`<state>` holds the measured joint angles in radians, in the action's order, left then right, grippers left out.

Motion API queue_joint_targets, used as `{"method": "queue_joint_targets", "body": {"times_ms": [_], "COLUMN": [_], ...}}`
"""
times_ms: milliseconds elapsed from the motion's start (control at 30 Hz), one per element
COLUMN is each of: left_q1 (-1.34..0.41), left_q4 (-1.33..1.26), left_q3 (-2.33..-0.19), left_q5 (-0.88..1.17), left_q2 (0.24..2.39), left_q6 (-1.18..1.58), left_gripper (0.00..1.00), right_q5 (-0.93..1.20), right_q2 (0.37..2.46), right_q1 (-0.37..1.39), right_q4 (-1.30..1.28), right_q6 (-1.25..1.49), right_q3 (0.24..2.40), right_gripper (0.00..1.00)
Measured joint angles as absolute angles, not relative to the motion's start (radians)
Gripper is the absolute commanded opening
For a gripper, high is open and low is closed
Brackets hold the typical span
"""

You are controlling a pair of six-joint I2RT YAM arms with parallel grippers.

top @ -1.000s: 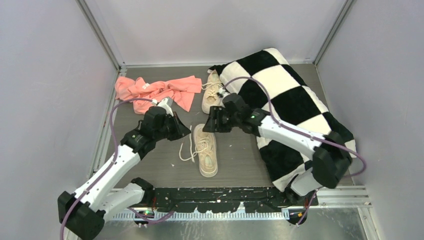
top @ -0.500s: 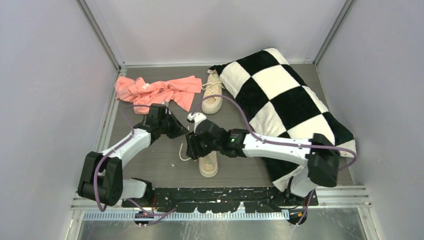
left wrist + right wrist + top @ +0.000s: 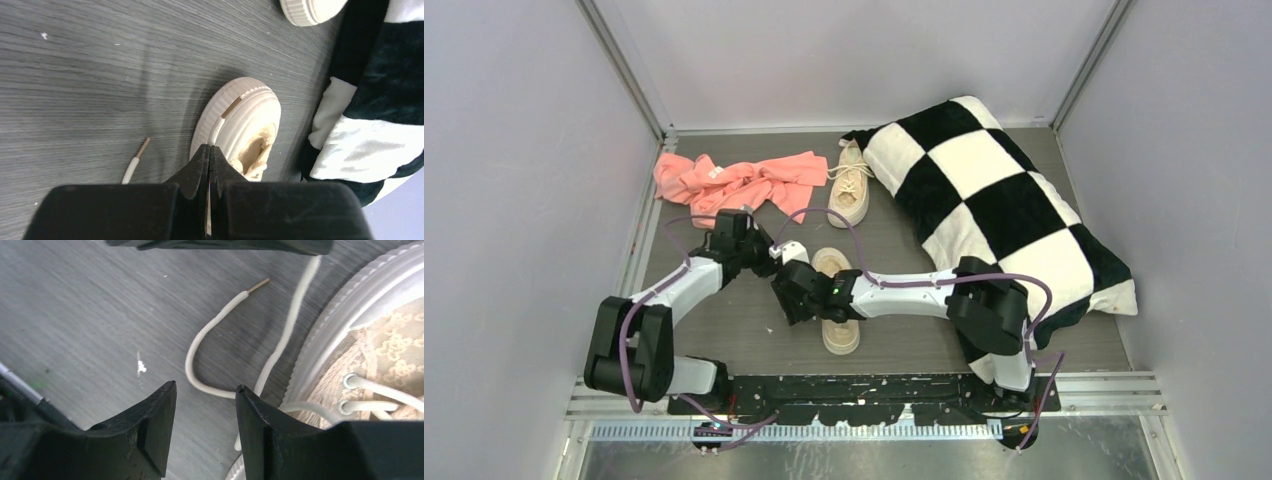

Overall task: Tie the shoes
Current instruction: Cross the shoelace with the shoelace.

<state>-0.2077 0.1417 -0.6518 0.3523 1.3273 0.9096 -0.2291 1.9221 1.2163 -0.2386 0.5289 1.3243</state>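
The near shoe point(image 3: 841, 330) point(image 3: 245, 120) point(image 3: 375, 340), beige with a ribbed pale sole, lies mid-table, half covered by my right arm. Its mate point(image 3: 849, 190) stands further back against the pillow. My left gripper point(image 3: 771, 257) point(image 3: 209, 147) is shut on a cream lace point(image 3: 218, 125) point(image 3: 288, 335) that runs from its tips down to the near shoe. My right gripper point(image 3: 784, 303) point(image 3: 205, 390) hangs open just left of that shoe, above a loose curled lace end point(image 3: 189, 365) lying on the table, with nothing between its fingers point(image 3: 155, 410).
A black-and-white checkered pillow point(image 3: 994, 200) point(image 3: 370, 100) fills the right side of the table. A pink cloth point(image 3: 744, 180) lies at the back left. Grey walls close in the table on three sides.
My right arm has moved from over the back end of the near shoe to its left side. My left arm has folded back, and its gripper has stayed shut by the near shoe.
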Motion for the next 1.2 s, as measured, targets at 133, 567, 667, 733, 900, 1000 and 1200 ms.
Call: {"method": "queue_joint_targets", "body": {"times_ms": [133,567,667,733,900,1000,1200], "left_q1": [-0.185,-0.149,-0.135,-0.132,-0.13,-0.129,-0.128], "left_q4": [0.143,0.45,0.508,0.55,0.642,0.659,0.647], "left_q3": [-0.652,-0.893,-0.934,-0.965,-1.03,-1.03,-1.006], "left_q5": [0.364,0.376,0.386,0.388,0.39,0.396,0.413], "left_q2": [1.37,1.492,1.544,1.582,1.644,1.643,1.607], "left_q6": [0.896,0.808,0.815,0.815,0.812,0.813,0.815], "left_gripper": [0.01,0.0,0.0,0.01,0.01,0.01,0.0], "right_q5": [-0.277,-0.288,-0.309,-0.352,-0.484,-0.531,-0.526], "right_q2": [1.949,1.962,1.983,2.017,2.103,2.105,2.02], "right_q1": [1.216,1.247,1.266,1.283,1.327,1.341,1.343], "right_q4": [-0.215,0.045,0.054,0.033,-0.01,-0.023,-0.041], "right_q6": [0.529,0.461,0.444,0.43,0.399,0.398,0.395], "right_q3": [1.326,1.214,1.221,1.25,1.343,1.345,1.249], "right_gripper": [0.53,0.55,0.53,0.51,0.08,0.01,0.01]}}
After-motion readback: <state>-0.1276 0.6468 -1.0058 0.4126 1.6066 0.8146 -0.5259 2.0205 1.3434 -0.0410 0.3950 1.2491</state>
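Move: The loose lace end that the right hand is about to take lies on the floor about 3 cm to its left, level with it fore and aft, and 4 cm below. The shoe is some 11 cm to the right of that hand, hardly farther out. The other lace tip, held in the left fingers, is about 8 cm ahead of it. From the left hand, the loose end is roughly 6 cm back, 3 cm left and 6 cm down. Downward and to its left, about 4 cm and 3 cm, the right hand takes its half-open fingers onto the loose lace end, tips them a little upward, shuts them to pinch the lace, then draws back some 3 cm to the right, towards the shoe, staying low. The left hand keeps its pinch on the other lace, shifting about 2 cm left and tilting its fingers some 20 degrees more steeply down. ##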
